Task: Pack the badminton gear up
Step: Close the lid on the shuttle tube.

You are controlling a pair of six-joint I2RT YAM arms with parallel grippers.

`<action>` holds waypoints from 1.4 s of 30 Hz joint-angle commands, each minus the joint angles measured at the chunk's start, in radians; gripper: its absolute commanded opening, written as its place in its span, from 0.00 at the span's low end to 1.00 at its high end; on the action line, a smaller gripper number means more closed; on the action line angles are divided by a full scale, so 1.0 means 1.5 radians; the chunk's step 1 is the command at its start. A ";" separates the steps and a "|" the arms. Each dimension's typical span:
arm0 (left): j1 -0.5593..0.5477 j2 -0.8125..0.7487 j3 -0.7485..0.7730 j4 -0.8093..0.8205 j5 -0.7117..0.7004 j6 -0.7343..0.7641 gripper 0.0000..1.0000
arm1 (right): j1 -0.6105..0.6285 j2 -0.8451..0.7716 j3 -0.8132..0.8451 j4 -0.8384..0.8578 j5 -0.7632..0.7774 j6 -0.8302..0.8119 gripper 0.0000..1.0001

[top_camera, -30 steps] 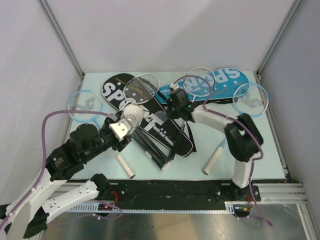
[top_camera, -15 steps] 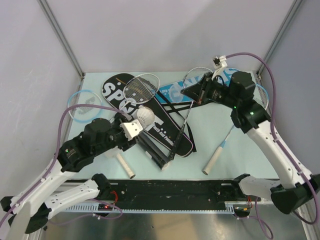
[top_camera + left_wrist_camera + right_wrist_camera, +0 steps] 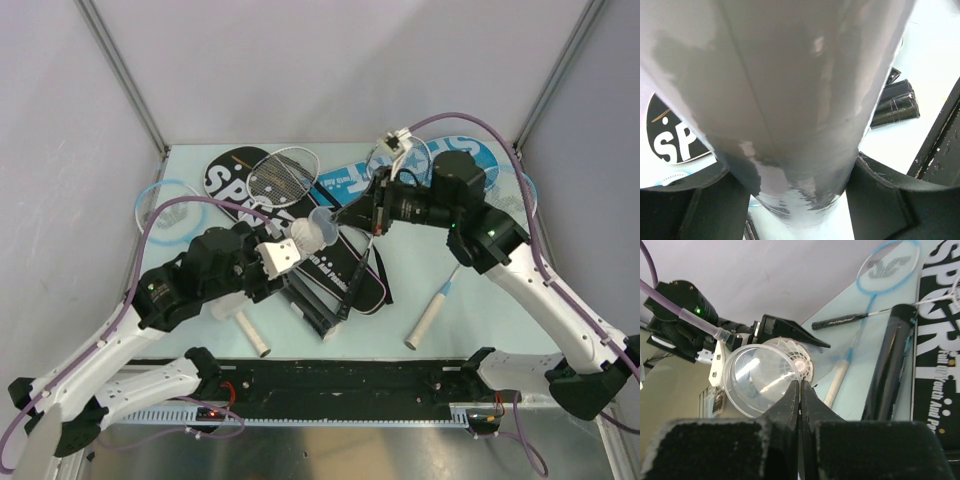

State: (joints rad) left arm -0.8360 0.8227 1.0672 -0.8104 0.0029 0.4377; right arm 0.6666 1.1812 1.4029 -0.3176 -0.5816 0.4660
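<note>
My left gripper [image 3: 292,248] is shut on a long white tube [image 3: 790,100], which fills the left wrist view between the black fingers [image 3: 885,195]. A white shuttlecock [image 3: 801,354] sits at the tube's raised end. My right gripper [image 3: 800,385] is shut, its tips pinching the rim of a clear cap [image 3: 757,380], which it holds mouth-on against the shuttlecock above the black "SPORT" cover [image 3: 230,180]. In the top view the right gripper [image 3: 350,215] and the clear cap [image 3: 322,232] meet the left gripper mid-table. A silver racket [image 3: 283,172] lies on the black cover.
A blue cover [image 3: 340,183] lies at the back under my right arm. A light-blue racket [image 3: 165,205] rests at the left. A black tube [image 3: 310,300] lies below the left gripper. White racket handles [image 3: 425,322] lie near the front edge. Walls close in on three sides.
My right arm has swung up off the table and come left to meet the tube's end. My left arm has carried the tube with its shuttlecock rightward and lower.
</note>
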 commanded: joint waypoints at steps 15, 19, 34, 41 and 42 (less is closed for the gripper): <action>-0.002 0.009 0.040 0.020 0.011 0.026 0.39 | 0.095 0.081 0.110 -0.153 0.116 -0.084 0.00; -0.001 0.010 0.042 0.019 0.013 0.027 0.39 | 0.099 0.087 0.125 -0.155 0.135 -0.087 0.00; -0.001 0.011 0.050 0.017 0.019 0.024 0.39 | 0.124 0.109 0.145 -0.185 0.182 -0.120 0.00; -0.002 0.012 0.054 0.017 0.024 0.023 0.39 | 0.131 0.111 0.151 -0.195 0.187 -0.119 0.26; -0.001 0.012 0.055 0.017 0.025 0.023 0.39 | 0.131 0.110 0.151 -0.192 0.187 -0.117 0.30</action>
State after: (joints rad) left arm -0.8356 0.8452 1.0878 -0.8448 0.0154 0.4534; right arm 0.8543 1.3426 1.5902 -0.5991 -0.3157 0.2977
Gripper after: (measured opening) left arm 0.687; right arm 0.237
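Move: Just off the right hand's shut fingertips is the shuttle tube's clear lid, its middle about 3 cm to the left, 2 cm back and 2 cm below. The tube's open mouth lies beyond it, about 6 cm left of the right hand, 3 cm back and 5 cm below, with the white shuttle just inside. From the left hand, which already grips the tube, the lid is roughly 5 cm ahead, 9 cm to the right and 12 cm above. Pushing the lid towards the tube's mouth with its shut fingertips, the right hand goes down about 4 cm and some 3 cm left, quickly at first, then barely creeping, while its fingers tip down some 15 degrees. At the very end they begin to part beside the lid's rim. The left hand keeps its grip and holds the tube nearly still. ##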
